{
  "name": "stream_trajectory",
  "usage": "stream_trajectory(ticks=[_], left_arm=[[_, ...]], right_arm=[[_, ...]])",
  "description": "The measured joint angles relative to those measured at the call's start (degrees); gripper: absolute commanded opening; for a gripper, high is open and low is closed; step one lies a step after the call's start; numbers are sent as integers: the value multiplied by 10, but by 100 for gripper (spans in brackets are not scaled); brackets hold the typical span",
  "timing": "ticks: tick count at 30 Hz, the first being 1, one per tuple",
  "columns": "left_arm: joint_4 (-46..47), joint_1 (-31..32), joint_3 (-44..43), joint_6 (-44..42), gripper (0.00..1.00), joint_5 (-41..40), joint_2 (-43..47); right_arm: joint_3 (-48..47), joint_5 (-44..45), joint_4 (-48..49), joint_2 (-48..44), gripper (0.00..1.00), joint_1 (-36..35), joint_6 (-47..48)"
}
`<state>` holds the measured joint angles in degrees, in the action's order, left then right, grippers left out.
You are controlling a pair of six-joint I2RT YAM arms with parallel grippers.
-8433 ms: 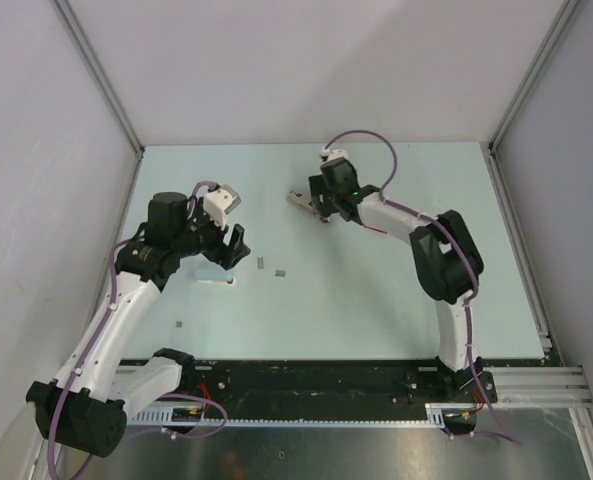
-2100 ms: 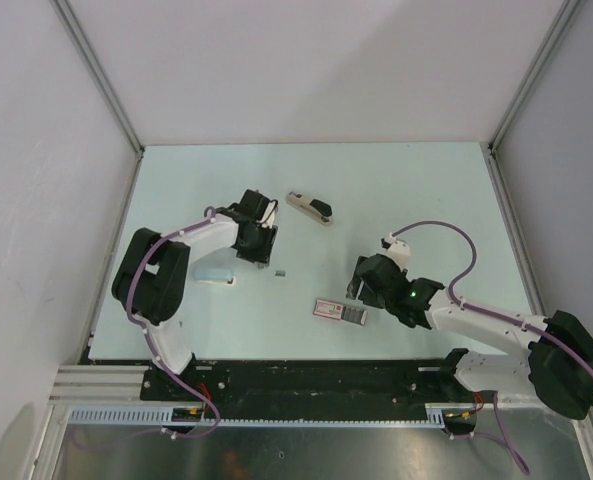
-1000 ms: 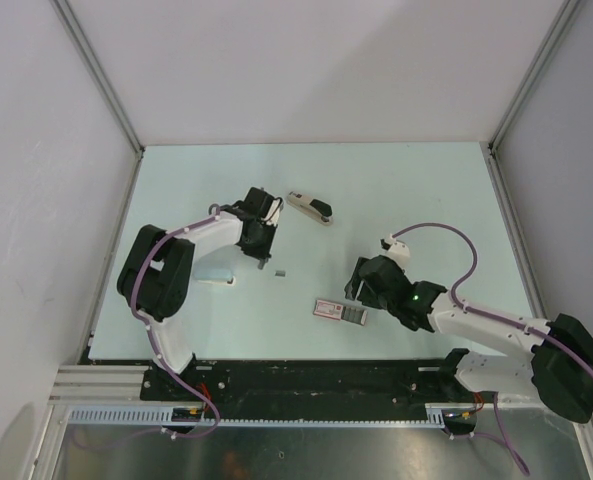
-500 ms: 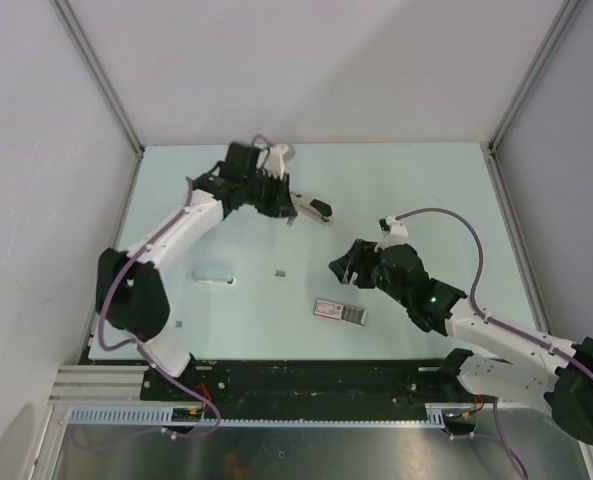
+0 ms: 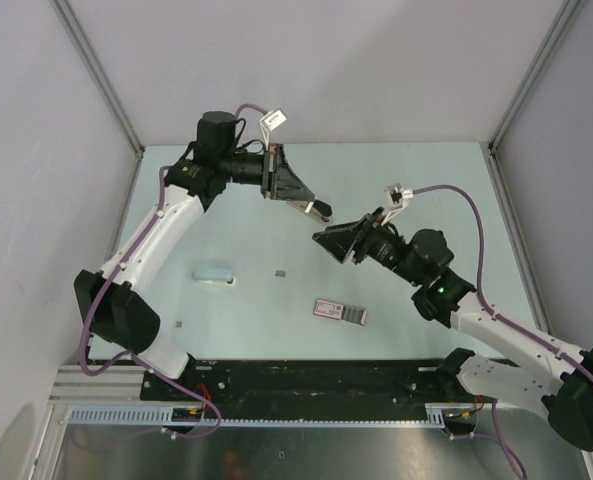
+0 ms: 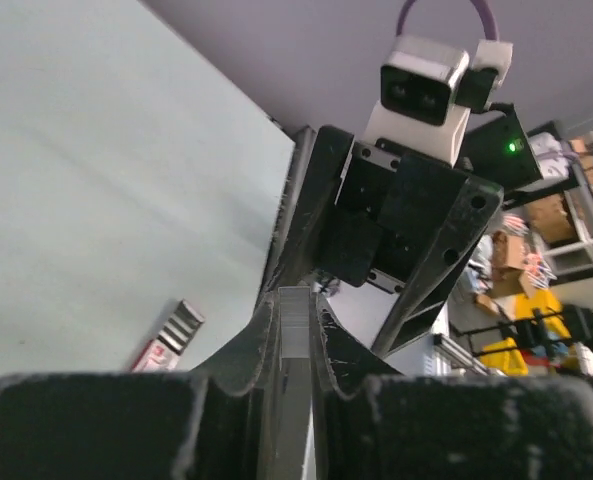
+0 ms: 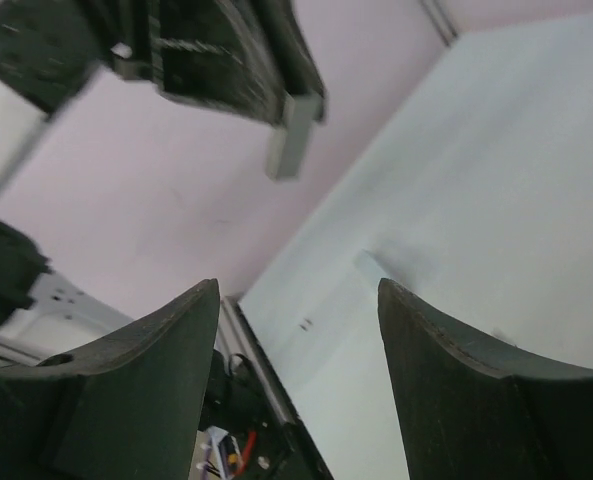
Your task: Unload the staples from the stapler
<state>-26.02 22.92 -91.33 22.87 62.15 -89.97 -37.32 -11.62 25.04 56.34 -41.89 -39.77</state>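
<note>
My left gripper (image 5: 294, 192) is raised above the far middle of the table and shut on the stapler (image 5: 314, 207), whose pale body and black end stick out past the fingers. In the left wrist view the stapler (image 6: 295, 325) is a narrow pale bar clamped between my fingers. My right gripper (image 5: 333, 240) is open and empty, lifted off the table and facing the left one a short gap away. The right wrist view shows the stapler (image 7: 294, 135) hanging from the left gripper (image 7: 216, 60) above my open right gripper (image 7: 298, 290).
A flat pink-and-white box (image 5: 339, 312) lies on the table near the front middle; it also shows in the left wrist view (image 6: 166, 340). A small pale blue block (image 5: 214, 273) lies at the left. Small grey staple pieces (image 5: 280, 271) (image 5: 179, 323) lie loose on the table.
My left gripper reached the stapler on the table, shut on it and lifted it. My right gripper left the pink-and-white box, rose and turned toward the left gripper.
</note>
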Motion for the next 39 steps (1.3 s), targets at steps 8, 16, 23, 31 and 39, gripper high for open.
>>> stream_trajectory(ticks=[8,16,23,31,39], left_arm=[[54,1,38,80,12,71,7],[93,1,54,123,12,104,24],[119,4,61,145,12,119,32],[132,9,74,158,13,122,34],[144,9,87,162,13,125,38]], right_arm=[[-42,-38,83,21,65,1,-33],[-46,-45,107,46,63,0,-52],[-46,-46,111,52,57,-4,-57],[-48,-46,144,76,49,-16,-79],[-48,-43,157,80,37,-23,-90]])
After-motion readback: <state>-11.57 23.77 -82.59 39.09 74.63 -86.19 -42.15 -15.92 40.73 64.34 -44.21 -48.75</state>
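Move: My left hand already holds the small staple strip up high. From my right hand's open fingers it lies about 5 cm ahead, 4 cm left and 4 cm higher; from my left hand, the right fingers are some 5 cm back, 4 cm right and 4 cm lower. Far beneath, the stapler lies about 24 cm ahead of my left hand and about level sideways, 33 cm down; the staple box is 4 cm back and 6 cm right of my right hand, 29 cm down. I bring my hands together in mid-air: the right rises about 6 cm, quickly at first, then eases some 3 cm left towards the strip, fingertips tipping up a little and narrowing from wide to less than half open on either side of the strip's free end. My left hand keeps its pinch and draws back about 5 cm towards the right fingers, turning roughly 10 degrees clockwise. ##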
